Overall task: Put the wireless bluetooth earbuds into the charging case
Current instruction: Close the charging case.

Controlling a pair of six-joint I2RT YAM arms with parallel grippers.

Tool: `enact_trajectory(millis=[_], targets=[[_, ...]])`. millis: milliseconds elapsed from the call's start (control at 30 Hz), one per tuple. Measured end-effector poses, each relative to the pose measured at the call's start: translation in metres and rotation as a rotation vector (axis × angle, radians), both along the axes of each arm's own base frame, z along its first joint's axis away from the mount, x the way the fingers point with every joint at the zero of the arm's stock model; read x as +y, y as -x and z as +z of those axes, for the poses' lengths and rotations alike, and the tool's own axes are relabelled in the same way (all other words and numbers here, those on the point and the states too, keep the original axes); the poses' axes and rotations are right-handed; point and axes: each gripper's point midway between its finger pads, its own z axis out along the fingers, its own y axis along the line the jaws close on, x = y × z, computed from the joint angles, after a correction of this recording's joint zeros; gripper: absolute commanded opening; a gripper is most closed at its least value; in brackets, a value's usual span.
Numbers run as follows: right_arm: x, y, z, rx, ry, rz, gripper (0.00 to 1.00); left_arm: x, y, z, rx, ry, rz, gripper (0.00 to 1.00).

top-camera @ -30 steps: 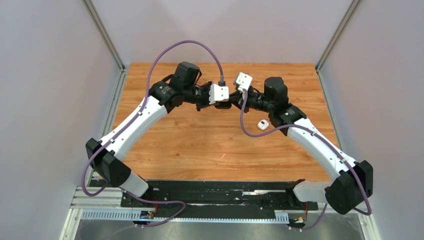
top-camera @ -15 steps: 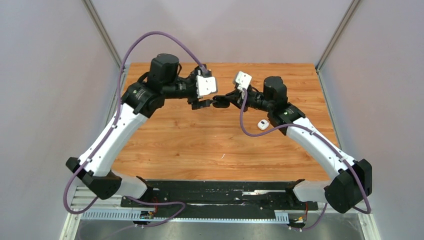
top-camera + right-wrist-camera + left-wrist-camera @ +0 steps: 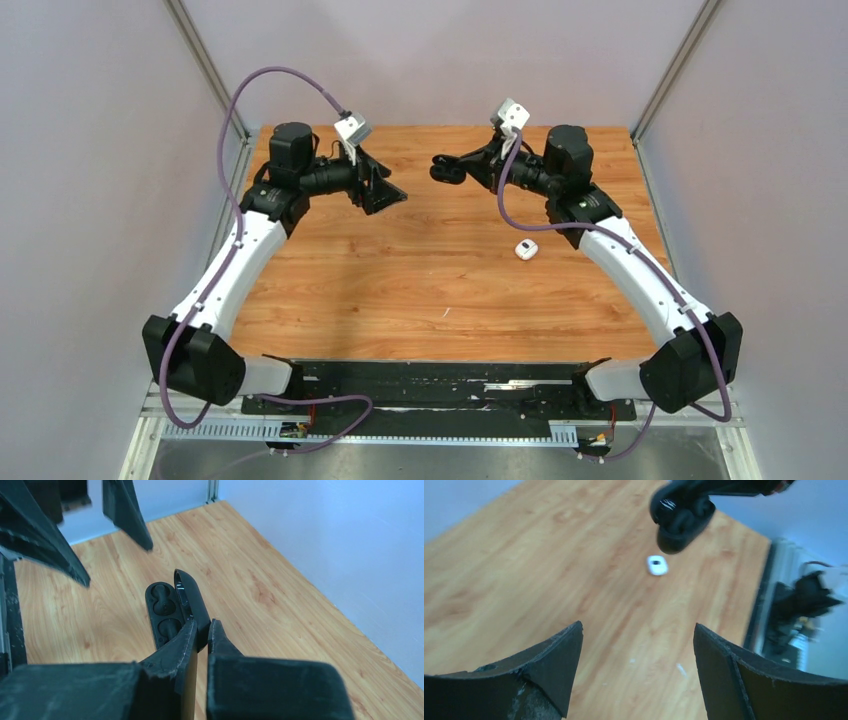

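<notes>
My right gripper (image 3: 463,166) is shut on the lid of an open black charging case (image 3: 446,169), holding it in the air over the far middle of the table. The right wrist view shows the case (image 3: 161,611) with two dark wells and the lid pinched at the gripper (image 3: 203,624). I cannot tell whether black earbuds sit in the wells. My left gripper (image 3: 386,195) hangs open and empty to the left of the case, apart from it. From the left wrist, the gripper (image 3: 638,626) has only table between its fingers, with the case (image 3: 681,517) beyond.
A small white rounded object (image 3: 526,250) lies on the wooden table (image 3: 400,290) right of centre, below the right forearm; it shows as the white object (image 3: 657,565) in the left wrist view. Grey walls stand on three sides. A black rail (image 3: 440,385) runs along the near edge.
My left gripper has opened and pulled back to the left, away from the case. My right gripper has lifted the case a little toward the back.
</notes>
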Motion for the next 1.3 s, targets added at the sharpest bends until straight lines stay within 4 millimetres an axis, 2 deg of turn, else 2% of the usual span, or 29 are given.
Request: enact_trajectory(millis=[100, 233, 433, 600, 767, 933, 1067, 1300], targets=[[0.002, -0.001, 0.012, 0.022, -0.056, 0.009, 0.0, -0.018, 0.007, -0.007, 0.094, 0.121, -0.089, 0.82], [0.011, -0.001, 0.014, 0.072, -0.098, 0.036, 0.0, -0.032, 0.01, 0.002, 0.139, 0.233, -0.177, 0.83], [0.019, -0.001, 0.004, 0.159, -0.131, 0.056, 0.0, -0.04, 0.005, 0.017, 0.132, 0.304, -0.226, 0.83], [0.022, -0.002, 0.005, 0.189, -0.157, 0.062, 0.0, -0.045, 0.001, 0.015, 0.159, 0.328, -0.252, 0.79], [0.024, -0.003, 0.009, 0.204, -0.189, 0.065, 0.0, -0.05, -0.001, 0.011, 0.182, 0.34, -0.269, 0.65], [0.03, -0.005, 0.005, 0.224, -0.196, 0.073, 0.0, -0.053, 0.001, 0.013, 0.174, 0.348, -0.294, 0.56], [0.032, -0.004, 0.004, 0.231, -0.197, 0.077, 0.0, -0.053, 0.001, 0.015, 0.168, 0.353, -0.3, 0.43], [0.033, -0.004, 0.004, 0.236, -0.201, 0.079, 0.0, -0.054, -0.001, 0.013, 0.172, 0.355, -0.307, 0.27]])
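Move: The open black charging case is pinched in the right hand's fingertips, its middle about 4 cm left and 1 cm ahead of that hand point. From the empty, wide-open left hand the case lies about 10 cm to the right and 3 cm ahead, at nearly the same height. The closed white case on the table is some 15 cm to the right of the right hand, about 1 cm ahead and roughly 30 cm below. The left hand goes about 5 cm to the right, most of it quickly at the start, rising slightly and turning some 30 degrees, partly clockwise, so that its fingers point level and straight at the black case; then it creeps in and narrows its fingers to less than half their earlier gap, one by the lid's back and the other by the base's outer side. Meanwhile the right hand keeps its pinch on the open case and carries it about 3 cm left to meet those fingers, tilting it nearly 20 degrees on the way, and whether the left fingers touch yet can't be seen. ##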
